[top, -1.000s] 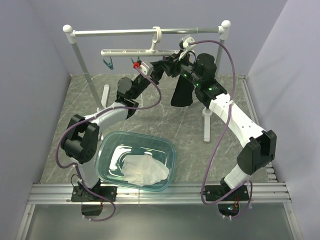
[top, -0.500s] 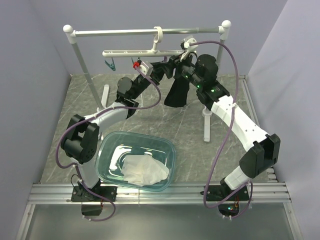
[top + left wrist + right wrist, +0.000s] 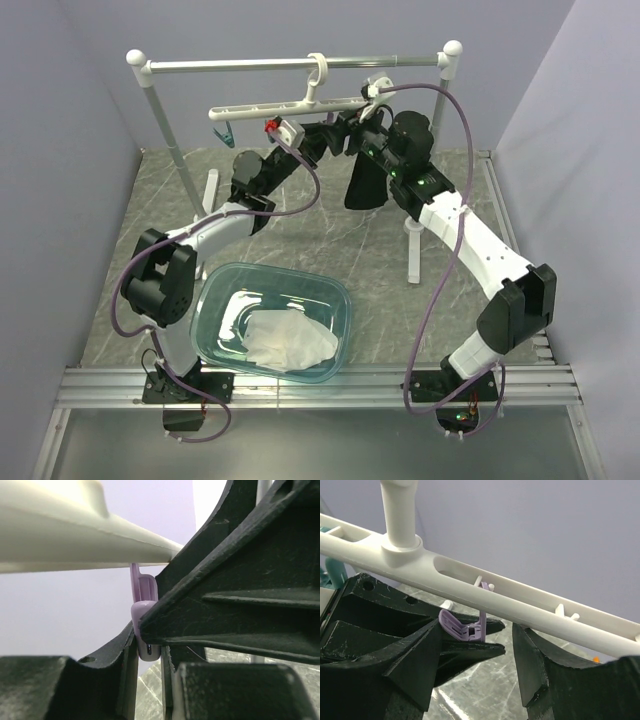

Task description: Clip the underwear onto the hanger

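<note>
The white hanger hangs by its hook from the rack rail and shows close up as a white bar. My left gripper is shut on the purple peg, which its fingers squeeze under the bar. In the right wrist view the same purple peg sits between those black fingers. My right gripper is open, right beside the peg, with floor showing between its fingers. The black underwear hangs just below both grippers. What holds its top edge is hidden.
The tall white rack spans the back, with posts at left and right. A teal peg hangs at the hanger's left end. A clear teal basin holding a white cloth sits at the near left.
My right gripper has opened and drawn slightly back from the peg. The underwear still hangs under the hanger, and the hanger's left end has shifted a little. The left gripper keeps its grip.
</note>
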Controlling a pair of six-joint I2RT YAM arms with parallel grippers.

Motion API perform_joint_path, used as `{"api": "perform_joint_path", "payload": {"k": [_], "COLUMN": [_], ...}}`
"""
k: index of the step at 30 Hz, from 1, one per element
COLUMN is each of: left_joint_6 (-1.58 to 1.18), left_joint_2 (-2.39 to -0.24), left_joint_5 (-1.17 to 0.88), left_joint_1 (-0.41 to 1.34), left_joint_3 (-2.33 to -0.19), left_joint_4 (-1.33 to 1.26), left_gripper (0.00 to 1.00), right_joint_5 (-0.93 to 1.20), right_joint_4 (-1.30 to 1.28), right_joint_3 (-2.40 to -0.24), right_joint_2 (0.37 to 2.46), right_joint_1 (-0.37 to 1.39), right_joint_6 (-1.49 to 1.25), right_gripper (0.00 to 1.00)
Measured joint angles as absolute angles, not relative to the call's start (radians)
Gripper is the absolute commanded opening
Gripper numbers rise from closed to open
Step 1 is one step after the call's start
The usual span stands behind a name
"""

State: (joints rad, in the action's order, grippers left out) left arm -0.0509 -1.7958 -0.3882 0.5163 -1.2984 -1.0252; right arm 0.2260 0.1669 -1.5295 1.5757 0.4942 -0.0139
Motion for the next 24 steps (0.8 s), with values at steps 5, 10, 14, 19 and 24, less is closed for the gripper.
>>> {"api": "perform_joint_path", "payload": {"k": [5,10,14,19,24], "left_joint_6": [-0.068,-0.076,-0.083,-0.09,-0.091], "left_joint_2": [-1.796,-1.796,-1.797,-1.797,-1.797], "left_joint_5": [-0.407,-0.428,-0.436,-0.442,-0.486], "left_joint_1": [0.511,0.508,0.503,0.502,0.517], "left_joint_3": [-1.306,-1.317,-1.323,-1.324,-1.324], "left_joint_4": [-1.013,-0.997,-0.985,-0.982,-0.974], "left_gripper": [0.02,0.02,0.09,0.35,0.57], "right_joint_5": [0.237,0.254,0.259,0.255,0.239], "right_joint_4": [0.207,0.233,0.253,0.253,0.265], "right_joint_3": [-1.529,-1.529,-1.53,-1.53,-1.533], "right_joint_2": [1.593,1.604,1.609,1.61,1.61], "right_joint_1": [0.495,0.495,0.495,0.495,0.486], "right_joint_6": [-0.054,-0.086,-0.092,-0.096,-0.103], "right_gripper": [0.61,0.43,0.17,0.0,0.0]}}
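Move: The purple clip already sits between the left hand's fingertips, about 1 cm ahead of the hand point. From the right hand, whose open fingers come in from the right, it is roughly 1 cm ahead and 2 cm to the left, about level. The hanger stem rises some 5 cm to the left of the clip, its foot about 5 cm higher; the black underwear hangs some 8 cm to the right of the clip, level with it in reach and about 12 cm lower. The right fingers close on the purple clip's arms and squeeze, while that hand edges about 1 cm left, a little forward and up, with a slight roll that lifts its left side. The left hand stays put with its grip until the right has hold, then opens and backs off some 2 cm, right and back towards its base, turning slightly clockwise. ##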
